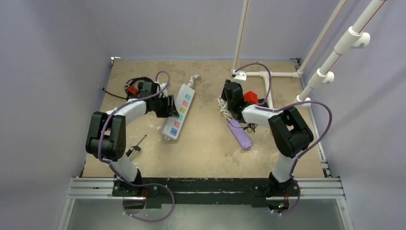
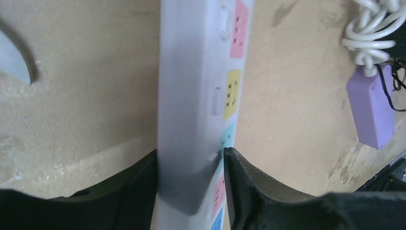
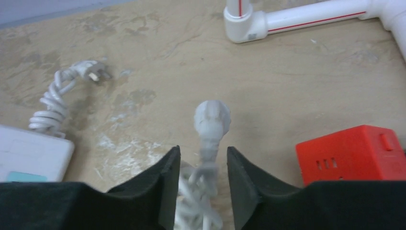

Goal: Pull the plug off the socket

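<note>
The socket (image 1: 179,112) is a long white power strip with pastel outlets, lying left of the table's middle. My left gripper (image 1: 171,106) reaches it from the left. In the left wrist view the socket (image 2: 201,96) runs between the fingers and my left gripper (image 2: 190,151) is opening around it. The plug (image 3: 212,117) is white and is in the air between my right gripper's opening fingers, away from the socket. Its coiled cord passes between the spread fingers of my right gripper (image 3: 202,149), which is open with a gap on each side. From above, my right gripper (image 1: 231,92) is right of centre.
A purple bar (image 1: 240,133) lies beside the white cord coil (image 1: 222,108), with a red cube (image 1: 250,97) just right of my right gripper. The socket's own cord and plug (image 3: 93,72) curl at its far end. White pipes (image 1: 268,74) stand far right; a screwdriver (image 1: 136,146) lies near left.
</note>
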You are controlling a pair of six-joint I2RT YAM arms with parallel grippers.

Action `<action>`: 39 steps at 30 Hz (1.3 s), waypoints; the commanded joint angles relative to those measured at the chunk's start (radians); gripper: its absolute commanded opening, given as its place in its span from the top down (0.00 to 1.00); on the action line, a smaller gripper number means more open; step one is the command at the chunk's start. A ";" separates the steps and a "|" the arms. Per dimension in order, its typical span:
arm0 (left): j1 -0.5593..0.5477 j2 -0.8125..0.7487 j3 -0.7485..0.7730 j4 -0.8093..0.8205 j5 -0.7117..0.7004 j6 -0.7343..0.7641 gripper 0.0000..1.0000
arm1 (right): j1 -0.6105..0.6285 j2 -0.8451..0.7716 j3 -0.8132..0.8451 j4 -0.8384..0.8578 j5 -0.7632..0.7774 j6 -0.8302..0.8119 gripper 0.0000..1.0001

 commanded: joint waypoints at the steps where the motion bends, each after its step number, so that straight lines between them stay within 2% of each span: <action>1: 0.007 0.047 -0.004 -0.060 -0.103 0.027 0.45 | -0.032 -0.061 -0.022 0.056 -0.015 0.025 0.52; 4: 0.007 0.047 -0.005 -0.064 -0.117 0.025 0.35 | -0.044 -0.062 -0.027 0.057 -0.022 0.037 0.35; 8: 0.007 0.041 -0.002 -0.067 -0.131 0.026 0.25 | -0.054 -0.079 -0.047 0.076 -0.039 0.039 0.24; 9: 0.007 0.034 -0.002 -0.066 -0.136 0.026 0.18 | -0.053 -0.088 -0.055 0.086 -0.045 0.035 0.22; 10: 0.007 0.026 -0.003 -0.065 -0.142 0.028 0.16 | -0.053 -0.096 -0.062 0.092 -0.051 0.030 0.17; 11: 0.007 0.014 -0.004 -0.061 -0.152 0.029 0.09 | -0.053 -0.105 -0.068 0.097 -0.057 0.025 0.11; 14: 0.007 -0.036 -0.015 -0.041 -0.183 0.032 0.01 | -0.054 -0.144 -0.095 0.134 -0.098 -0.002 0.03; 22: 0.020 -0.255 -0.063 0.047 -0.331 0.022 0.01 | -0.051 -0.314 -0.193 0.253 -0.208 -0.098 0.01; 30: 0.019 -0.505 -0.094 0.122 -0.361 0.037 0.01 | -0.050 -0.630 -0.283 0.342 -0.488 -0.204 0.02; 35: 0.019 -0.684 -0.126 0.154 -0.375 0.050 0.01 | -0.050 -0.858 -0.305 0.316 -0.519 -0.226 0.01; 39: 0.019 -0.857 -0.161 0.188 -0.395 0.077 0.01 | -0.050 -0.943 -0.274 0.247 -0.467 -0.257 0.01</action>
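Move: The left hand has the white power strip between its opening fingertips, the strip's middle roughly 3 cm ahead, 1 cm to the right and 2 cm below. From this hand the screwdriver lies about 12 cm back and 13 cm left, 6 cm lower. The white plug hangs some 3 cm ahead of the right hand, at its height and in line with it. From the right hand the red block is about 12 cm right, 3 cm back and 9 cm down. Spreading their fingers wide, both hands let go and retreat upward. The left first sinks about 3 cm with the strip, eases left off it, then climbs to some 20 cm above its start and 7 cm left, tipping up about 40 degrees. The right edges 2 cm right, then rises 30 cm and draws back 15 cm from the plug, tilting up and turning counter-clockwise. ##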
